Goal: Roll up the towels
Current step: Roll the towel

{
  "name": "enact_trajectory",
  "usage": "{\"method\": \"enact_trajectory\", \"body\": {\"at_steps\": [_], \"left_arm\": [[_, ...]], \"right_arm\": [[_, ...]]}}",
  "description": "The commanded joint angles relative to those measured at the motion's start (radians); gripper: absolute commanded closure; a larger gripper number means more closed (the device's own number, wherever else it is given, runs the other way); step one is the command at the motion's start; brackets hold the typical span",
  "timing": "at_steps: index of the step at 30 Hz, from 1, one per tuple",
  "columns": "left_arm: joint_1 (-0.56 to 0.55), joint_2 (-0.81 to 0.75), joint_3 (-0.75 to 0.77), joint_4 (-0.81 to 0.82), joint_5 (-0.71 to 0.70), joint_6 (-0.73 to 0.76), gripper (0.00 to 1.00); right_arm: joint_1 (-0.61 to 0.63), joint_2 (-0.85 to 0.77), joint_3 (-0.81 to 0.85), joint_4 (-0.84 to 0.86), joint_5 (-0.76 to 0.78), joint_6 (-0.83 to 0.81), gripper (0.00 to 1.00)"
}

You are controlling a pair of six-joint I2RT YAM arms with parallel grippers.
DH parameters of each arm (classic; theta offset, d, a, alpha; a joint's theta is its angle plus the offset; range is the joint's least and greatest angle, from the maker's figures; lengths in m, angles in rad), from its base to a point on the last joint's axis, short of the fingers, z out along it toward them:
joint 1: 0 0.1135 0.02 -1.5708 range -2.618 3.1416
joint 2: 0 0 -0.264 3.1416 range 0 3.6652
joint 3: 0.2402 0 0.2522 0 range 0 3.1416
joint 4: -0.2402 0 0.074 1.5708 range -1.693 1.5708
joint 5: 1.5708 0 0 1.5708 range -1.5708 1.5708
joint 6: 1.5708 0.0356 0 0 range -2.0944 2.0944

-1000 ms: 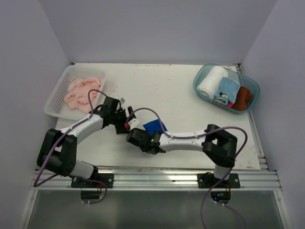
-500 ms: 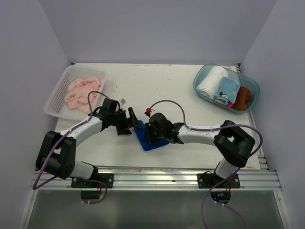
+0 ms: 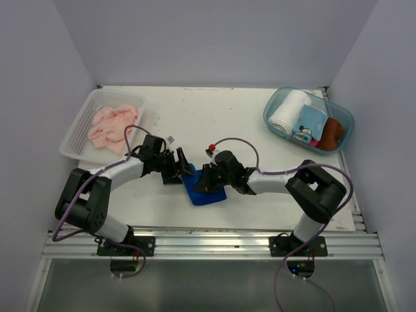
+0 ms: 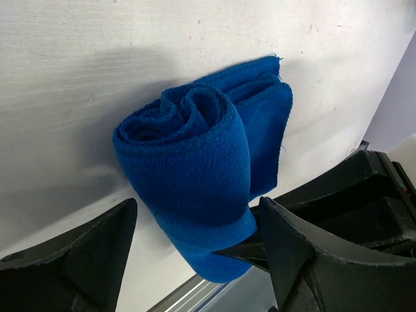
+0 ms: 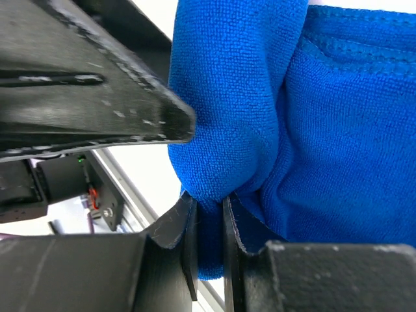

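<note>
The royal blue towel [image 3: 201, 194] lies partly rolled on the white table between my two grippers. In the left wrist view its rolled end [image 4: 195, 162] shows a spiral, and my left gripper [image 4: 195, 253] stands open, one finger on each side of that end without pinching it. In the top view the left gripper [image 3: 184, 170] is at the towel's left edge. My right gripper [image 5: 209, 240] is shut on a fold of the blue towel [image 5: 312, 130] and reaches in from the right [image 3: 204, 181]. The pale pink towel [image 3: 112, 125] lies crumpled in the white basket.
The white mesh basket [image 3: 77, 133] sits at the back left. A teal tub [image 3: 275, 104] at the back right holds a rolled white towel [image 3: 288, 112], a light blue printed cloth [image 3: 311, 123] and a brown item [image 3: 332, 133]. An aluminium rail [image 3: 214, 242] runs along the near edge.
My right gripper turned in place on the blue towel, which now lies more exposed. My left gripper stayed at the towel's end.
</note>
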State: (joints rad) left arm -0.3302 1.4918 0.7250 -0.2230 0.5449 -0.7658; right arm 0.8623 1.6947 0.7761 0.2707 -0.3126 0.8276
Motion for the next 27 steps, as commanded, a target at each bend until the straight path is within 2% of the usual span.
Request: {"method": "enact_trajectory", "body": {"at_steps": [1, 2, 4, 6, 7, 8, 9, 10, 11, 13, 15, 20, 21, 24, 27], "left_arm": [[-0.012, 0.028, 0.002, 0.057, 0.01, 0.01, 0.21], [-0.016, 0.042, 0.004, 0.06, 0.009, 0.011, 0.23], [-0.027, 0.056, 0.014, 0.063, 0.001, 0.01, 0.31], [-0.036, 0.07, 0.022, 0.063, -0.006, 0.006, 0.44], [-0.039, 0.073, 0.025, 0.062, -0.01, 0.006, 0.49], [-0.041, 0.076, 0.028, 0.059, -0.011, 0.006, 0.57], [-0.041, 0.077, 0.033, 0.047, -0.016, 0.01, 0.61], [-0.041, 0.076, 0.036, 0.047, -0.019, 0.013, 0.64], [-0.041, 0.076, 0.039, 0.031, -0.02, 0.02, 0.69], [-0.041, 0.07, 0.042, 0.021, -0.026, 0.026, 0.72], [-0.041, 0.067, 0.044, 0.004, -0.026, 0.034, 0.78], [-0.041, 0.038, 0.054, -0.048, -0.052, 0.036, 0.79], [-0.043, 0.035, 0.062, -0.062, -0.062, 0.037, 0.79], [-0.044, 0.022, 0.089, -0.11, -0.1, 0.039, 0.79], [-0.047, 0.025, 0.122, -0.136, -0.118, 0.034, 0.79]], "right_arm": [[-0.005, 0.025, -0.015, 0.078, -0.072, 0.042, 1.0], [-0.005, 0.028, -0.015, 0.078, -0.072, 0.042, 1.0], [-0.006, 0.031, -0.015, 0.076, -0.074, 0.042, 1.0], [-0.006, 0.026, -0.011, 0.053, -0.069, 0.038, 1.0], [-0.008, 0.022, -0.005, 0.035, -0.051, 0.016, 0.95], [-0.008, 0.007, 0.018, -0.035, -0.037, -0.001, 0.78], [-0.008, -0.009, 0.043, -0.119, 0.007, -0.037, 0.57], [-0.008, -0.026, 0.057, -0.17, 0.033, -0.062, 0.57], [-0.008, -0.042, 0.069, -0.213, 0.065, -0.082, 0.43], [-0.009, -0.11, 0.092, -0.296, 0.119, -0.138, 0.35], [-0.019, -0.177, 0.098, -0.367, 0.177, -0.16, 0.32], [0.013, -0.236, 0.19, -0.562, 0.334, -0.237, 0.34], [0.068, -0.239, 0.218, -0.602, 0.456, -0.254, 0.34], [0.188, -0.207, 0.336, -0.718, 0.651, -0.315, 0.33], [0.286, -0.132, 0.442, -0.789, 0.751, -0.36, 0.32]]}}
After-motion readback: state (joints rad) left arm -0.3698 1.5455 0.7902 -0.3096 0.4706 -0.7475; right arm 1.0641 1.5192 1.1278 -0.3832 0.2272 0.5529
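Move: The blue towel's roll lies with its far end between the left hand's open fingers, about 1 cm back, 1 cm right and 2 cm below. The right fingertips, still pinching the roll, are roughly 6 cm back and 3 cm right of the left hand; the flat towel tail is about 6 cm back, 9 cm right and 4 cm below. From the right hand, the far end lies some 5 cm forward, 3 cm left, level. Left hand sinks about 2 cm and pinches the roll; the right then lets go, rising about 8 cm. ##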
